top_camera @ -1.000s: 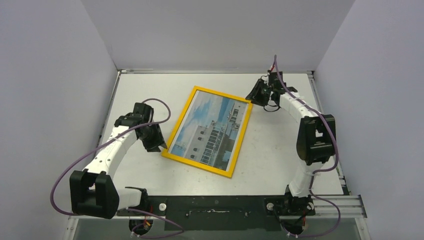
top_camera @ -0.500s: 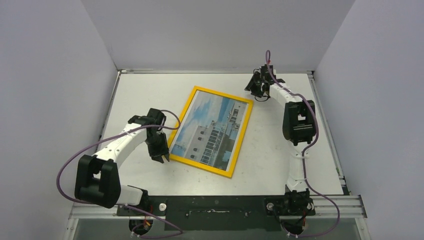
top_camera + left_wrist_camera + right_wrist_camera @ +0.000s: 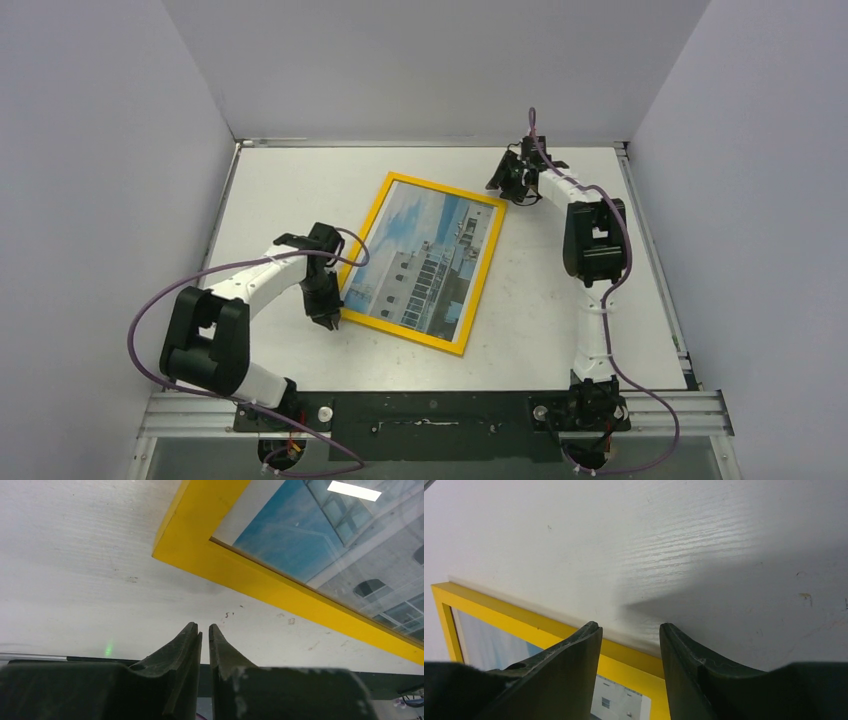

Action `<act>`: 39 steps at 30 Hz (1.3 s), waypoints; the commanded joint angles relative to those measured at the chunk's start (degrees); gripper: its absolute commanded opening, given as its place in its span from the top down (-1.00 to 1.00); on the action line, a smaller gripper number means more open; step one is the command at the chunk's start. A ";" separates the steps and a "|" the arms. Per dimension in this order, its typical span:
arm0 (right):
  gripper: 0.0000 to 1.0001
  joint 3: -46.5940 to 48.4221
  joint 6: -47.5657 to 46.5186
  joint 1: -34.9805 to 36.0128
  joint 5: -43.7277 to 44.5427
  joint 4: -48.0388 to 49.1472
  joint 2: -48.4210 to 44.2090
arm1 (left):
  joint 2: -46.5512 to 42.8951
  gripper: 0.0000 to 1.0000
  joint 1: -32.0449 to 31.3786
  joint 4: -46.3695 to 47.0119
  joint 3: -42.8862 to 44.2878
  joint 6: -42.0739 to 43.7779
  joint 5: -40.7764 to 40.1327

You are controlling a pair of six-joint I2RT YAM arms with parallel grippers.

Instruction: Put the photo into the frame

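Observation:
The yellow frame [image 3: 360,240] lies flat and slanted in the middle of the table, with the photo [image 3: 420,260] of a white building and blue sky lying inside it, picture side up. My left gripper [image 3: 331,322] hovers just off the frame's near left corner. In the left wrist view the left gripper [image 3: 202,626] is shut to a thin slit and empty, short of the frame [image 3: 260,580] and photo [image 3: 310,535]. My right gripper [image 3: 500,185] is at the frame's far right corner. Seen from the right wrist, the right gripper [image 3: 630,626] is open and empty over the frame's edge [image 3: 489,612] and photo [image 3: 489,642].
The white table [image 3: 560,300] is walled by grey panels on three sides. A black rail [image 3: 430,410] with both arm bases runs along the near edge. The right arm's elbow [image 3: 592,240] stands high to the right of the frame.
My left gripper moved nearer, to the frame's near left corner, while its jaws closed. The right gripper drew slightly back at the far corner and its jaws widened.

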 commanded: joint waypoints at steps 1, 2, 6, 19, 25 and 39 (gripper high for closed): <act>0.04 -1.00 -2.15 -0.68 -2.84 -1.64 -1.36 | 1.16 0.78 -0.29 4.05 -1.14 -1.35 -1.93; 0.04 -1.16 -2.31 -0.71 -3.42 -2.02 -1.25 | 1.61 0.78 -0.22 5.19 -1.62 -1.57 -1.93; 0.03 -2.34 -3.07 -1.05 -5.52 -3.04 -1.78 | 4.37 0.78 0.04 9.72 -2.23 -2.10 -1.93; 0.03 -15.52 -4.26 -1.99 -9.89 -2.82 -10.19 | 9.49 0.78 9.17 16.18 2.71 0.31 0.46; 0.03 -26.24 -3.19 -1.95 -8.69 -1.68 -19.14 | 13.95 0.78 13.57 16.60 9.25 3.00 3.27; 0.03 -47.24 1.83 -0.37 -6.21 -0.02 -37.91 | 30.24 0.78 15.27 16.94 30.77 3.32 13.29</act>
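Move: The yellow frame with the photo lies flat, turned askew between the hands. Its near left corner is about 4 cm ahead, 3 cm left and 3 cm below the left hand, the frame's middle some 18 cm ahead and 20 cm right of that hand. From the right hand, the far right corner is about 4 cm back and 2 cm right, roughly at fingertip height, with the middle around 19 cm back and 21 cm left. The frame is spun clockwise from opposite ends. The nearly shut left fingers first sink 3 cm to table level, then push its near short edge forward some 18 cm, veering slightly left. The right hand, half open, stays low and drags the far short edge back about 20 cm by its outer side near the right corner, slowly at first, drifting slightly right as its fingers tip steeper. ##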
